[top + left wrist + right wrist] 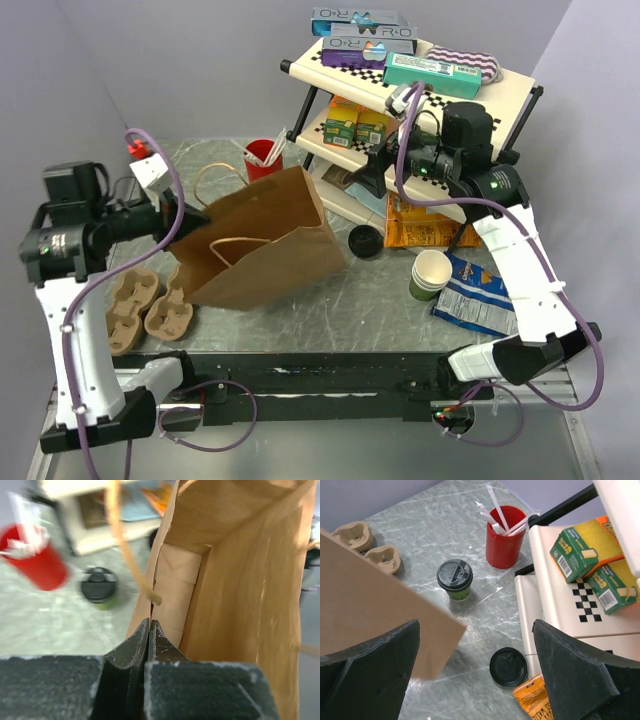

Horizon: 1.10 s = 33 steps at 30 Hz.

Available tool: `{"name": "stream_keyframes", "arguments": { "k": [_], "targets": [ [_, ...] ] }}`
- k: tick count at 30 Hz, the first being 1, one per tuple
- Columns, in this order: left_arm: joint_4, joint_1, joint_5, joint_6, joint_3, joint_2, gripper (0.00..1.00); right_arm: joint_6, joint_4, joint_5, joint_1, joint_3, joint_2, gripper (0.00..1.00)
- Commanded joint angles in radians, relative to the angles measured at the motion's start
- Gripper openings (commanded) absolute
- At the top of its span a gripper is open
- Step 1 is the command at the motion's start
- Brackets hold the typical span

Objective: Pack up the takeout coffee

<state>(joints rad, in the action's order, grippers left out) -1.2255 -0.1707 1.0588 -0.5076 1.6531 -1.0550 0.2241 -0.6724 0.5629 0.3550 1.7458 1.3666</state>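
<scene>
The takeout coffee (455, 579), a small green cup with a black lid, stands on the table (435, 525) between the red cup (505, 536) and the brown paper bag (375, 605). It also shows blurred in the left wrist view, the takeout coffee (98, 586) left of the bag. In the top view the bag (265, 240) hides it. My left gripper (149, 626) is shut on the bag's left rim and holds the mouth up, as the left gripper (183, 215) shows from above. My right gripper (476, 630) hangs open and empty, above and to the right of the coffee.
A loose black lid (507, 666) lies by the shelf rack (440, 110). A lidless stack of green cups (430, 274) stands beside an orange snack bag (430, 228) and a blue one (480, 292). Cardboard cup carriers (145, 300) lie at the near left.
</scene>
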Motion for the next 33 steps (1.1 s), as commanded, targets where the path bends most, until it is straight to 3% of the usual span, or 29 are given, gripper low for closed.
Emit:
{"name": "stream_keyframes", "arguments": {
  "k": [1, 6, 13, 17, 20, 33],
  "targets": [
    [0.115, 0.114, 0.021, 0.106, -0.064, 0.016, 0.01, 0.000, 0.048, -0.030, -0.008, -0.008, -0.070, 1.00],
    [0.178, 0.317, -0.095, 0.150, -0.107, -0.019, 0.01, 0.043, 0.025, -0.052, -0.010, -0.019, -0.106, 1.00],
    [0.185, 0.459, -0.206, 0.034, -0.076, -0.111, 0.01, 0.075, -0.009, -0.046, -0.024, -0.028, -0.142, 1.00],
    [0.251, 0.551, -0.246, 0.009, -0.091, -0.164, 0.01, 0.069, -0.081, 0.029, -0.063, 0.039, -0.124, 1.00],
    [0.316, 0.609, -0.253, 0.014, -0.073, -0.218, 0.01, 0.115, -0.240, 0.144, -0.067, 0.131, -0.075, 1.00],
    [0.351, 0.681, -0.350, -0.140, -0.033, -0.304, 0.01, 0.283, -0.418, 0.310, -0.042, 0.083, -0.031, 1.00]
  ]
}}
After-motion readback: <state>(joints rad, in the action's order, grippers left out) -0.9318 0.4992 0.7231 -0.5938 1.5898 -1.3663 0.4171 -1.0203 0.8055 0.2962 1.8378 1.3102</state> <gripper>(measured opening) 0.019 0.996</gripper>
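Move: The paper bag, already pinched by its rim in the left fingers, has its middle about 15 cm right of that hand, 3 cm back and 12 cm lower. From the open right hand that middle lies some 18 cm left, 13 cm back and 12 cm lower. The coffee cup stands 12 cm ahead and 10 cm right of the left hand, 34 cm down. The black lid lies almost straight below the right hand, about 3 cm left and 38 cm down. The paper bag is carried rightwards towards the open right hand, about 14 cm, sinking some 8 cm and late on going forward 5 cm, while the left hand keeps its pinch and turns it roughly 25 degrees clockwise. The right hand, fingers wide open, first rises about 3 cm, then sinks again as it draws back 7 cm in all towards the bag's mouth, turning slightly counter-clockwise. ##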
